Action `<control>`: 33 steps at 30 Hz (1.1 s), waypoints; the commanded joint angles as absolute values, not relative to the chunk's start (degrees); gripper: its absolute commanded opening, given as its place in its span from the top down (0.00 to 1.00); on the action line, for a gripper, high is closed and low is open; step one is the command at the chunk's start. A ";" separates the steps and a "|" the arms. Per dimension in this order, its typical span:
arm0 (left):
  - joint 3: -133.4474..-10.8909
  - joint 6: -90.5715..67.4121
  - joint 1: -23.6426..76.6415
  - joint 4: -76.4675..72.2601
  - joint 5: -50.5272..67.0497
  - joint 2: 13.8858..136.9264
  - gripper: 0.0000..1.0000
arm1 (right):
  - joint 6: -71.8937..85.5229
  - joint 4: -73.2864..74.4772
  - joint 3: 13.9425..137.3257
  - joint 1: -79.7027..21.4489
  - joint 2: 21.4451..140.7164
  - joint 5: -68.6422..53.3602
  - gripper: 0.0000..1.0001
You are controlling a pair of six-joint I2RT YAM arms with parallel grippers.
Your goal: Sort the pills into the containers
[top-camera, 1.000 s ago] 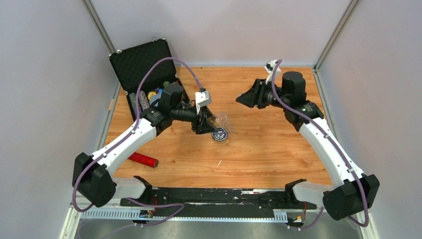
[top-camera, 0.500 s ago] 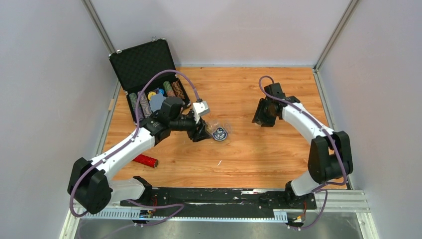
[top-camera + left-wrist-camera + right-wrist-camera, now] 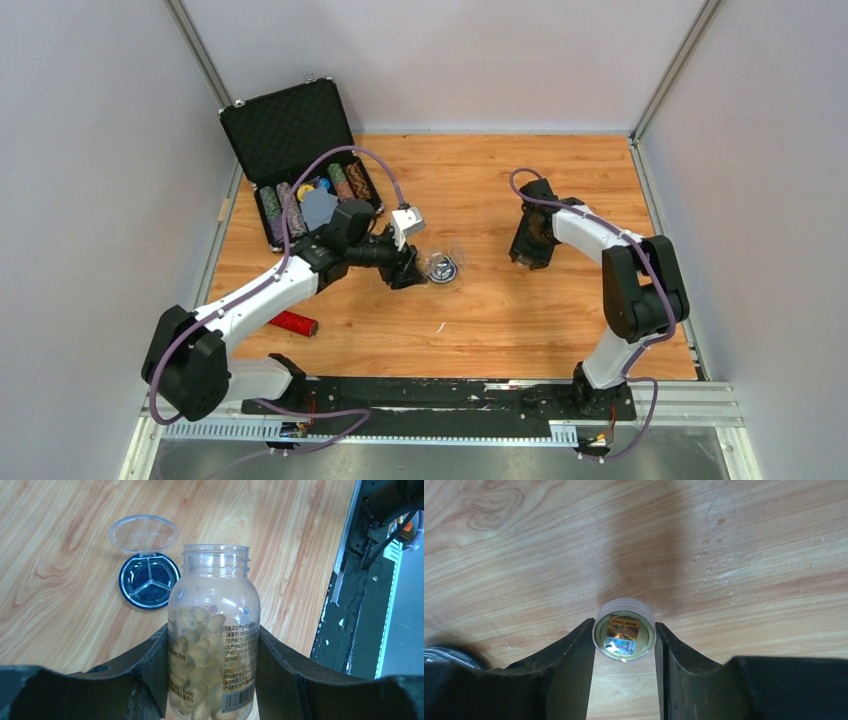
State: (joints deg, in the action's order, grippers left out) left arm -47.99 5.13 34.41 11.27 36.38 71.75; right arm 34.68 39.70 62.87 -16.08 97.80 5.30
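Note:
My left gripper [image 3: 212,635] is shut on a clear uncapped bottle [image 3: 215,595], upright in the left wrist view and about half full of pale yellow pills [image 3: 200,650]. Just beyond it on the wood lies the round container [image 3: 149,581], dark-rimmed with three silvery-blue compartments, its clear lid [image 3: 143,532] flipped open behind it. From above, the left gripper [image 3: 405,265] sits just left of the container [image 3: 442,268]. My right gripper [image 3: 625,630] is shut on the bottle's round cap [image 3: 625,629], gold sticker facing the camera, low over the table. It [image 3: 527,245] is well right of the container.
An open black poker-chip case [image 3: 290,130] with rows of chips stands at the back left. A red cylinder [image 3: 287,322] lies near the left arm's base. The black mounting rail [image 3: 440,395] runs along the near edge.
The right arm has folded in and swung its gripper from high at the back down to the table with the cap. The left gripper has shifted slightly, still beside the container.

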 commanded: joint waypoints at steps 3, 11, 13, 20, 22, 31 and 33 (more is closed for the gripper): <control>-48.38 3.80 34.64 9.05 37.53 73.86 0.99 | 36.67 37.13 62.16 -16.35 99.05 6.06 0.70; -47.93 3.73 34.79 8.86 35.68 76.52 1.00 | 36.65 37.43 62.22 -16.10 98.64 3.10 0.48; -47.90 3.63 34.85 8.87 35.08 77.24 1.00 | 36.59 37.68 62.27 -16.06 98.33 2.72 0.46; -47.97 2.33 35.42 8.03 33.20 80.22 1.00 | 35.62 39.56 63.34 -15.91 95.42 1.95 0.36; -47.97 1.95 35.75 7.73 32.29 81.23 1.00 | 35.43 40.01 63.61 -15.77 94.27 2.34 0.34; -48.79 5.42 37.85 7.44 26.07 86.82 1.00 | 34.36 40.30 62.13 -15.02 90.97 6.14 0.20; -48.70 5.54 38.42 6.71 24.86 87.69 1.00 | 34.41 40.29 61.76 -14.79 90.28 6.32 0.20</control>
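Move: My left hand holds the open pill bottle. The open pill box it goes for lies about 7 cm ahead, 6 cm to its right and some 14 cm below; a white scrap lies about 6 cm back and 4 cm to its right. My right hand holds the bottle cap with fingers down; its table spot is right under the hand, roughly 2 cm below the hand point, and the pill box lies about 17 cm to this hand's left and 1 cm back. My left hand keeps its grip on the bottle and sinks about 9 cm, faster towards the end, coming close to the pill box while the wrist dips the bottle's mouth some 12 degrees further down. Meanwhile my right hand settles 1 cm, opens wide to let go of the cap on the table, then lifts about 3 cm clear of it. ##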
